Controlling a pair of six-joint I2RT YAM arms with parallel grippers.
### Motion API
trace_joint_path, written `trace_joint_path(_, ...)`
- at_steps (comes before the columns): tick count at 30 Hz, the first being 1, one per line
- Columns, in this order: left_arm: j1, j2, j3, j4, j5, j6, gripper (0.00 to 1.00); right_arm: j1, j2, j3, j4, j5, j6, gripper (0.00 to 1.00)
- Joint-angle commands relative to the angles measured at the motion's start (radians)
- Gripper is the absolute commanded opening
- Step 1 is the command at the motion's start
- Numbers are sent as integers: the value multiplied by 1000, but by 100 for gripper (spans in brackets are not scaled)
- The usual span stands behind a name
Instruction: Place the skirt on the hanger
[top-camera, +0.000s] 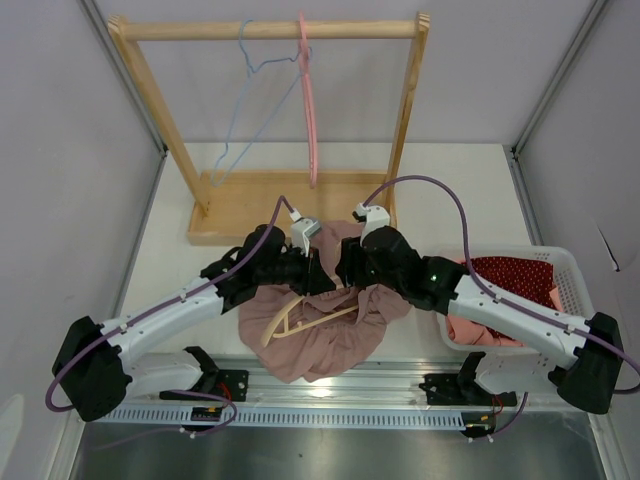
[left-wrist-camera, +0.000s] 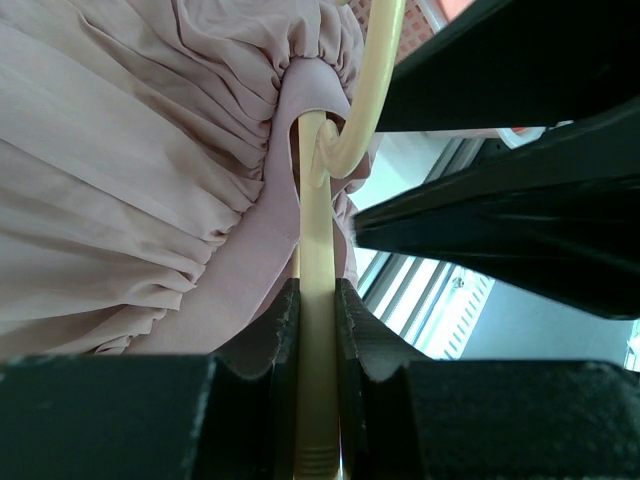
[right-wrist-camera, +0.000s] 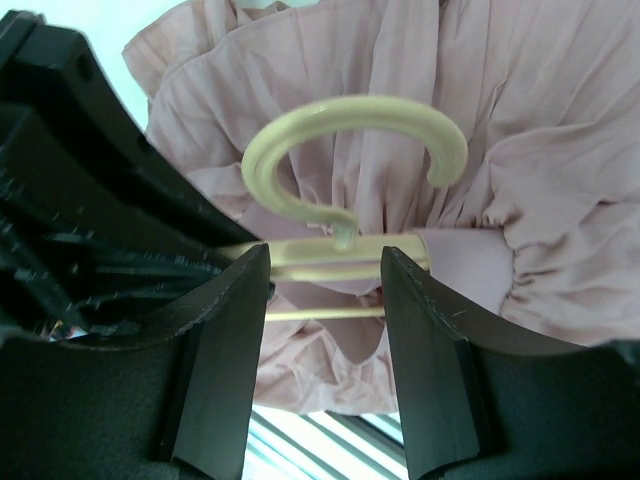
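A dusty-pink skirt (top-camera: 330, 335) hangs bunched between my two arms over the table's near edge, with a cream plastic hanger (top-camera: 300, 322) in its folds. My left gripper (left-wrist-camera: 318, 290) is shut on the hanger's bar (left-wrist-camera: 316, 240), just below the hook (left-wrist-camera: 365, 110); the skirt's gathered waistband (left-wrist-camera: 300, 90) wraps that bar. My right gripper (right-wrist-camera: 325, 262) is open, its fingers (right-wrist-camera: 230, 340) standing either side of the hook (right-wrist-camera: 350, 140)'s stem (right-wrist-camera: 325, 250) without touching it. From above, the left gripper (top-camera: 320, 272) and the right gripper (top-camera: 348, 268) sit close together.
A wooden rack (top-camera: 270, 30) stands at the back with a pink hanger (top-camera: 308, 100) and a pale blue wire hanger (top-camera: 250, 90) on its rail. A white basket (top-camera: 560, 262) at the right holds a red patterned garment (top-camera: 515, 275).
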Motion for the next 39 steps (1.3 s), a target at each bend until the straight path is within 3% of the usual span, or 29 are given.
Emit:
trace_joint_path(1, -16, 3, 0, 12, -9, -1, 0, -4, 21, 10, 81, 27, -7, 54)
trace_joint_path(20, -34, 17, 42, -10, -24, -1, 0, 11, 29, -122, 210, 102, 22, 44)
trace_joint_path(24, -40, 20, 45, -10, -31, -3, 0, 13, 24, -137, 222, 130, 30, 31)
trace_joint_path(28, -40, 18, 46, -19, -41, -6, 0, 13, 29, -137, 219, 148, 32, 1)
trace_joint_path(33, -42, 2, 57, -43, -72, -7, 0, 13, 23, -136, 208, 182, 32, 0)
trace_joint_path(37, -40, -20, 68, -82, -104, -9, 9, 13, -8, -157, 225, 184, 30, 0)
trace_joint_path(38, -40, -24, 69, -88, -110, -10, 16, 13, -10, -157, 228, 184, 29, 0)
trace_joint_path(39, -40, -34, 72, -96, -124, -10, 29, 13, -11, -163, 234, 182, 24, 0)
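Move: The hanger's neck, at the foot of its hook, lies about 2 cm ahead of the right hand and 4 cm below it, neither left nor right. The hook spreads about 4 cm farther out than the neck, and the skirt's waistband, already around the hanger's right shoulder, lies some 3 cm farther out and 4 cm to the right of the neck. From the left hand, which holds the left shoulder, the neck is roughly 5 cm right, 2 cm ahead and level. Easing about 1.5 cm forward and then sinking some 3 cm, the right hand brings its half-open fingers down astride the hanger's neck, then closes them and pinches it just under the hook. The left hand stays put on the left shoulder, dipping about a centimetre and partly coming back up, its grip barely starting to slacken at the very end. ##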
